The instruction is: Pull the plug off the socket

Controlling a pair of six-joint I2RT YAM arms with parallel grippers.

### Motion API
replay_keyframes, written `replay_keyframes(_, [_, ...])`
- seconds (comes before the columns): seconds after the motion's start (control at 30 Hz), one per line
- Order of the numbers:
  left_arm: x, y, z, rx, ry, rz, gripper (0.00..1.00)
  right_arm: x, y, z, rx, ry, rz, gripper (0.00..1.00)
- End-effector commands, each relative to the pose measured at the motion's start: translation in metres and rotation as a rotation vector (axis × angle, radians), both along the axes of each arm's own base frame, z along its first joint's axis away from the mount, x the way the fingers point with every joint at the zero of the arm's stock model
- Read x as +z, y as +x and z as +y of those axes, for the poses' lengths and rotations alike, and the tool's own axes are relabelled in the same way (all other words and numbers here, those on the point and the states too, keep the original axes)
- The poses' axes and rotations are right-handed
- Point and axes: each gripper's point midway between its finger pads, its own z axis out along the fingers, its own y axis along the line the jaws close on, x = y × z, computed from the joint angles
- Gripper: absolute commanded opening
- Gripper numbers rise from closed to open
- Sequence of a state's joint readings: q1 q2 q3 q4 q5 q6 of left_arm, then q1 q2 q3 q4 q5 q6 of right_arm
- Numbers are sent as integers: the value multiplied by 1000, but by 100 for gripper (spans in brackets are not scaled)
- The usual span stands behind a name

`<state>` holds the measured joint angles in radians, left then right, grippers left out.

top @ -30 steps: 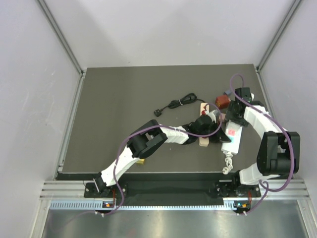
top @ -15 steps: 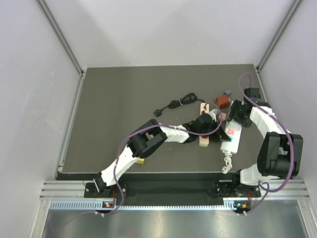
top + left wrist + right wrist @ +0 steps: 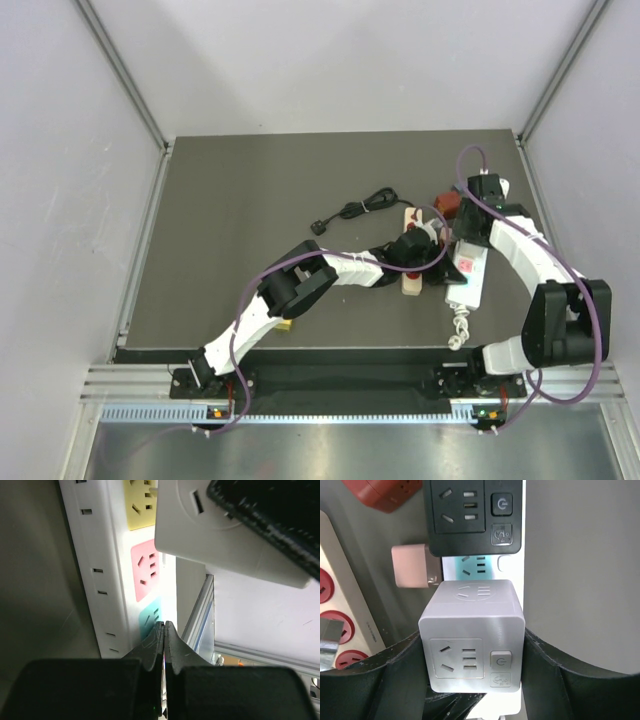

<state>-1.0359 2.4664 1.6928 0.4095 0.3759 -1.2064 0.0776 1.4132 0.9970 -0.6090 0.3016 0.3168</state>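
The plug is a white cube adapter (image 3: 472, 640) with a power button, held just above the white socket strip (image 3: 466, 280). My right gripper (image 3: 472, 655) is shut on it, one black finger (image 3: 395, 670) against each side. In the left wrist view the cube (image 3: 220, 530) hangs over the strip's yellow outlet (image 3: 140, 502). Its pins are out. My left gripper (image 3: 164, 630) is shut with nothing in it, its tips on the strip (image 3: 107, 555) by the teal outlet (image 3: 150, 617).
A black cube adapter (image 3: 472, 510) sits on the same strip just beyond the white one, with a pink plug (image 3: 412, 572) beside it. A red cube (image 3: 447, 203), a beige strip with red sockets (image 3: 409, 282) and a black cable (image 3: 355, 211) lie to the left.
My right wrist swung out to the right and has come back left, still holding the white cube. The left arm and the strip have stayed put.
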Motion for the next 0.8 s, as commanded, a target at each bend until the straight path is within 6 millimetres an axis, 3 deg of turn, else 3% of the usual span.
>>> replay_keyframes(0.0, [-87,-5,29,24,235,70,0,40,19,1,-9,5,-127,0])
replay_keyframes(0.23, [-51,-18,12,-72,167,-110,0,76,4,-12,-46,12,-199,0])
replay_keyframes(0.3, [-22,-19,10,-79,107,-165,0,80,0,-17,-64,14,-211,0])
replay_keyframes(0.33, [-23,-22,15,-92,108,-174,0,84,-2,-21,-76,21,-223,0])
replay_keyframes(0.37, [-2,-22,15,-100,72,-197,0,84,-2,-16,-59,43,-226,0])
replay_keyframes(0.43, [16,-25,18,-116,19,-220,0,86,0,-11,-39,69,-237,0])
replay_keyframes(0.47, [38,-27,19,-126,-19,-238,0,86,1,-18,-64,77,-248,0])
replay_keyframes(0.53, [67,-27,26,-127,-56,-281,0,85,7,-12,-48,111,-255,0])
replay_keyframes(0.6, [81,-26,34,-115,-57,-310,0,90,17,-11,-50,126,-276,0])
replay_keyframes(0.63, [78,-28,41,-113,-41,-315,0,90,24,-11,-53,132,-279,0])
replay_keyframes(0.67, [98,-27,48,-103,-64,-335,0,94,30,-11,-50,139,-299,0])
replay_keyframes(0.77, [109,-27,71,-87,-57,-346,0,119,62,-8,-47,172,-388,0])
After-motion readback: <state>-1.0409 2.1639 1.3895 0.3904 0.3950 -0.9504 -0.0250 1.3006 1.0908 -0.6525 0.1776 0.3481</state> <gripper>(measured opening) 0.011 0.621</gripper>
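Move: Below the right hand, which already holds the white cube plug clear of the socket strip, the strip's middle lies some 5 cm down, 2 cm back and 1 cm right. The black plug on that strip is about 7 cm ahead and 2 cm right; the pink block stands 3 cm ahead and 5 cm left, the red block 9 cm ahead and 5 cm left. From the left hand, shut at the strip's near end, the strip's middle is about 6 cm ahead, 3 cm right and 2 cm lower. Lifting the gripped white cube plug away from the socket strip, the right hand rises about 6 cm, first easing slightly back and right, then drifting some 2 cm forward at that height as its fingers tip outward roughly 10 degrees. The left hand, fingers still shut, comes off the strip's near end, drawing back first and then pulling left and up, about 5 cm leftward in all. ##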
